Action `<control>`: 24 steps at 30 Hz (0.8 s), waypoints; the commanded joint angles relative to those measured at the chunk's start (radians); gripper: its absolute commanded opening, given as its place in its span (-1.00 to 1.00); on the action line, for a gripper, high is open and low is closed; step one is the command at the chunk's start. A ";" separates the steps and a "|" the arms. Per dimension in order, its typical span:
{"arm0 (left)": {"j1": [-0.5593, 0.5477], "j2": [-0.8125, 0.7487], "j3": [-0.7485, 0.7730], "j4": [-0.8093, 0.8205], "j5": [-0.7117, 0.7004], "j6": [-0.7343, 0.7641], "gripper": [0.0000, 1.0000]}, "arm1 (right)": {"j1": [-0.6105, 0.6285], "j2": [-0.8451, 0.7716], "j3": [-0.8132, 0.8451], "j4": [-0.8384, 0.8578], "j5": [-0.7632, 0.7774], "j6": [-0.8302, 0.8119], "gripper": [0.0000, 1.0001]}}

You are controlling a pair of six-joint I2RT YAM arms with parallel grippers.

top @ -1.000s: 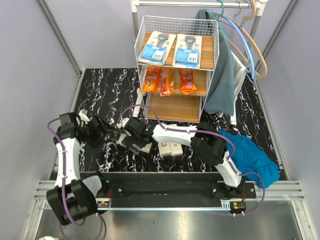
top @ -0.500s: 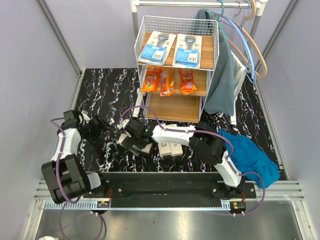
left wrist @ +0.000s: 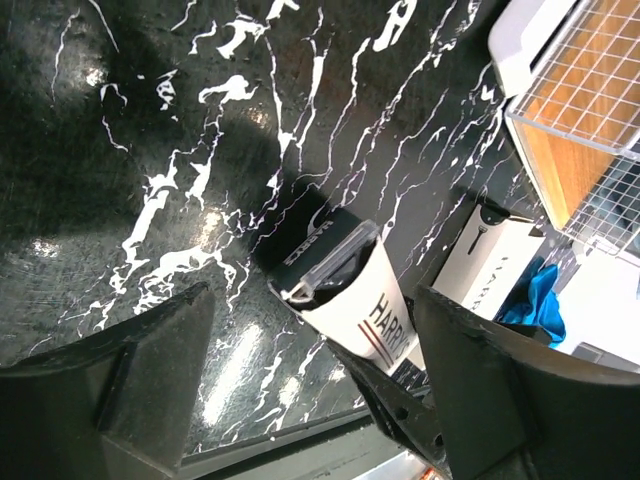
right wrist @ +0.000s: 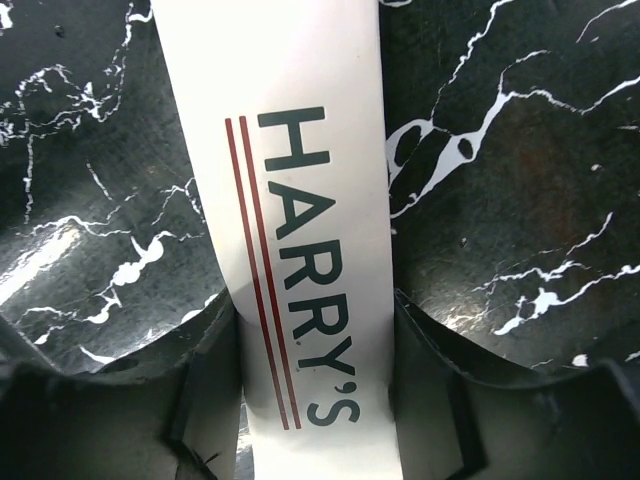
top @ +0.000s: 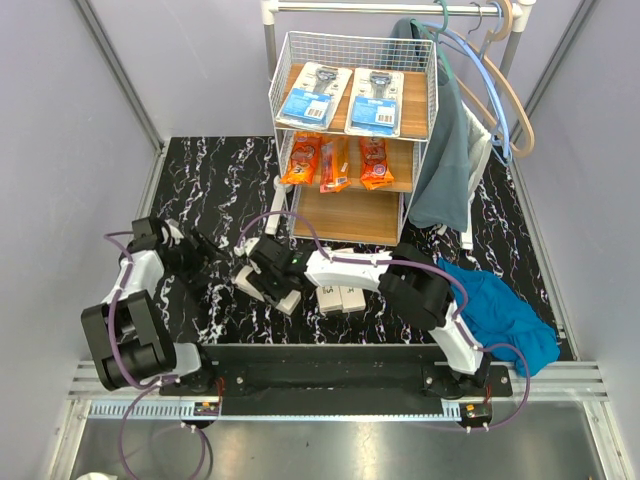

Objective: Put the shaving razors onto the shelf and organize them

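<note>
My right gripper (top: pixel 270 285) (right wrist: pixel 312 312) is shut on a long white HARRY'S box (right wrist: pixel 290 200) (top: pixel 289 301), with both fingers pressed against its long sides low over the black marble table. My left gripper (top: pixel 200 262) (left wrist: pixel 315 300) stands open just left of it, nothing between its fingers; the held box (left wrist: pixel 365 305) shows beyond them. Two more HARRY'S boxes (top: pixel 341 298) (left wrist: pixel 495 270) lie side by side in front of the shelf (top: pixel 283 80) (left wrist: pixel 590 110). Two blue-and-white blister cards (top: pixel 345 95) lie on its top board, three orange bags (top: pixel 335 160) on the middle one. The bottom board is bare.
A white clothes rail (top: pixel 400 8) with hangers (top: pixel 505 100) and a grey-green garment (top: pixel 445 160) stands right of the shelf. A blue cloth (top: pixel 505 305) lies on the table at the right. Grey walls close in both sides.
My right gripper's fingers have closed onto the HARRY'S box. The left arm has folded lower and leftward, its gripper staying near the same spot and narrowing a little.
</note>
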 commanded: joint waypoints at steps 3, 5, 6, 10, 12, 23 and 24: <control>-0.050 -0.110 -0.031 0.039 0.039 -0.018 0.73 | 0.004 -0.049 -0.055 -0.011 -0.044 0.109 -0.20; -0.088 -0.131 -0.049 0.039 0.032 -0.041 0.74 | 0.006 -0.068 -0.057 -0.006 -0.027 0.128 -0.21; -0.129 -0.153 -0.057 0.043 0.021 -0.054 0.74 | 0.006 -0.071 -0.055 -0.005 -0.021 0.149 -0.21; -0.222 -0.210 -0.103 0.107 0.006 -0.130 0.74 | 0.004 -0.089 -0.034 -0.020 0.002 0.182 -0.21; -0.271 -0.225 -0.118 0.118 -0.016 -0.159 0.74 | 0.006 -0.088 -0.010 -0.046 0.022 0.192 -0.21; -0.335 -0.299 -0.106 0.036 -0.143 -0.155 0.74 | 0.000 -0.108 0.078 -0.164 0.149 0.257 -0.23; -0.340 -0.311 -0.105 0.022 -0.154 -0.150 0.74 | 0.000 -0.109 0.081 -0.166 0.154 0.260 -0.23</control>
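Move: The held Harry's box is already pinched in the right fingers, its middle about 1 cm ahead and 2 cm left of that hand. The two Harry's boxes lie around 16 cm to the right hand's right and 2 cm ahead; the bottom shelf's middle is some 17 cm ahead, 18 cm right and 3 cm up. From the open left hand the held box's middle is about 12 cm right, 4 cm back and 5 cm below. The held box is swung about 10 degrees clockwise and eased 2 cm to the right by the right hand, which keeps its pinch and rises a centimetre late on. Meanwhile the left hand, fingers staying wide open, sweeps some 8 cm right towards the box's black tray end, also drawing back 3 cm and rising slightly as it turns clockwise, then nearly stops. ##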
